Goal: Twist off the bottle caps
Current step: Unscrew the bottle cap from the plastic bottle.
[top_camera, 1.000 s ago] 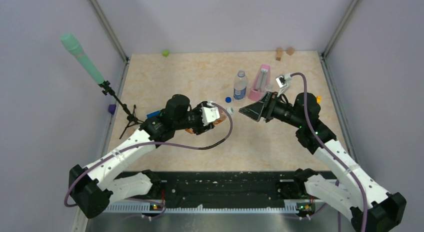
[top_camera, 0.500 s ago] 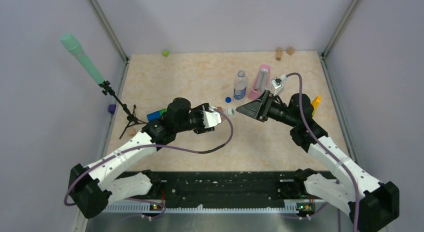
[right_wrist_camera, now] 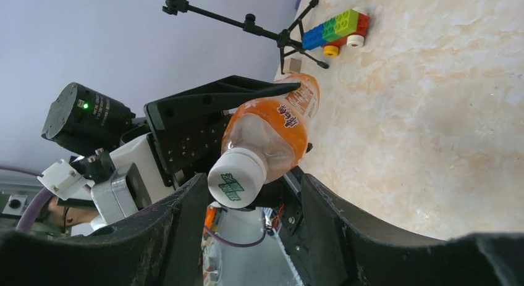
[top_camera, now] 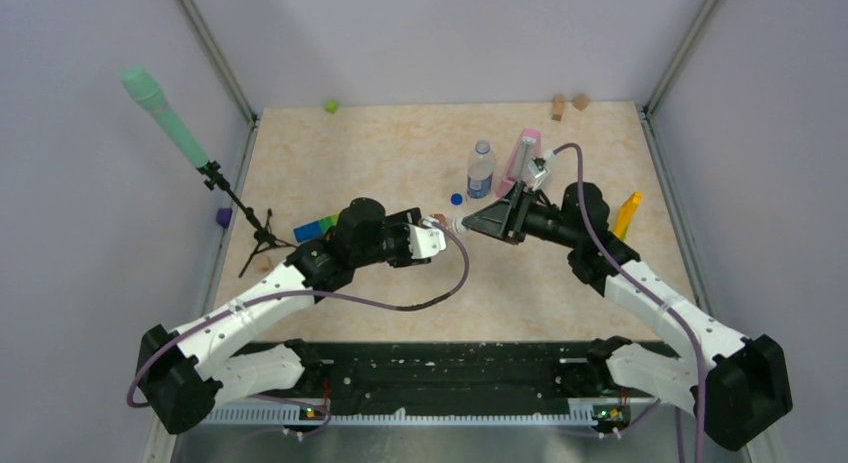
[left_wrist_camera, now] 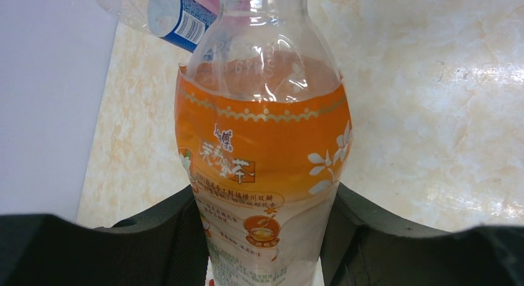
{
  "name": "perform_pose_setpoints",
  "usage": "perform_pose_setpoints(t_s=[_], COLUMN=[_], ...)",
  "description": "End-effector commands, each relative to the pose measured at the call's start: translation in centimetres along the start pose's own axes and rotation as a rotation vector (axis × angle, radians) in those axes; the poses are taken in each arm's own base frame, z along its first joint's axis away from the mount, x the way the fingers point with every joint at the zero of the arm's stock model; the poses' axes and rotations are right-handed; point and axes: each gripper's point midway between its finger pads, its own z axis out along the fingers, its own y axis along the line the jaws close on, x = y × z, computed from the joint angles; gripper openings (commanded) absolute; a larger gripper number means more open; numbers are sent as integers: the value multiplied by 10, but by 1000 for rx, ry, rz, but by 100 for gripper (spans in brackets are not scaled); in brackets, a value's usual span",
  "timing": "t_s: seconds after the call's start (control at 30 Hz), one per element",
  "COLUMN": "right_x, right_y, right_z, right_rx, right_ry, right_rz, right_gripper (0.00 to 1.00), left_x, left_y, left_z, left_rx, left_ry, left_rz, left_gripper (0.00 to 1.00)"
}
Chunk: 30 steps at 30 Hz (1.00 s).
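My left gripper (left_wrist_camera: 266,236) is shut on the lower body of the orange-tinted bottle (left_wrist_camera: 262,144) and holds it on its side above the table. The bottle's white cap (right_wrist_camera: 236,178), printed in green, points at my right gripper (right_wrist_camera: 250,199). The right jaws stand open on either side of that cap, the left finger (right_wrist_camera: 173,230) almost touching it and the right finger (right_wrist_camera: 346,230) a gap away. From above, the cap (top_camera: 459,224) sits at the tip of the right gripper (top_camera: 475,223). A dark blue cap (top_camera: 456,198) lies loose on the table beside the upright blue-label bottle (top_camera: 481,170).
A pink metronome (top_camera: 522,163) stands just behind the right gripper, and a yellow object (top_camera: 627,215) lies to its right. Toy bricks (top_camera: 315,227) and a tripod (top_camera: 255,233) holding a green microphone (top_camera: 165,118) are at the left. A green cube (top_camera: 330,106) and wooden blocks (top_camera: 568,104) lie at the back.
The right arm has moved left up to the bottle's cap, and its jaws have narrowed around it. The left arm has held the bottle almost in place.
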Motion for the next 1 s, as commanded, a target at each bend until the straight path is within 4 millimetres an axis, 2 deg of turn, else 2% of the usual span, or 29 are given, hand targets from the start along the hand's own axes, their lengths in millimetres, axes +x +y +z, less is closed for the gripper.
perform_pose_setpoints(t_s=[0.0,0.33,0.4,0.63,0.83,0.97], right_x=[-10,-3,-1,6,9,9], right_y=[33,34,35,20,16,22], right_z=[1,5,6,10,7,3], right_rx=[-90,-88,-92,-6,7,-47], right_ry=[-12,39,51,91,108,100], right_rz=[-42,-90,-101,-148,-232,-383], right_gripper=[56,53,46,42,15,4], left_x=[-8,-2,-1,-1,-9,-6], left_y=[6,4,5,5,7,1], left_z=[1,4,5,9,11,12], left_rx=[-23,-9,-17,-19,-12,29], left_ry=[-26,13,16,15,-6,18], left_rz=[31,28,27,1,-23,-42], left_gripper=[0,0,0,0,0,0])
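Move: The white cap of the orange-labelled bottle sits almost between my right hand's open fingertips, about 1 cm farther out, 1 cm to the left and 1 cm above. From my left hand, which holds this bottle, the cap is about 6 cm right and 8 cm up, level fore and aft. Down on the table, the loose blue cap is some 13 cm ahead of my right hand and 2 cm left; the clear water bottle is about 14 cm ahead and 2 cm right. I close my right fingers from about half open until they pinch the white cap from both sides. Meanwhile that hand rises slightly while edging left onto the cap, then sinks about 2.5 cm, tipping some 10 degrees with its fingers dropping. My left hand keeps its grip on the bottle and lowers it about 2 cm. ##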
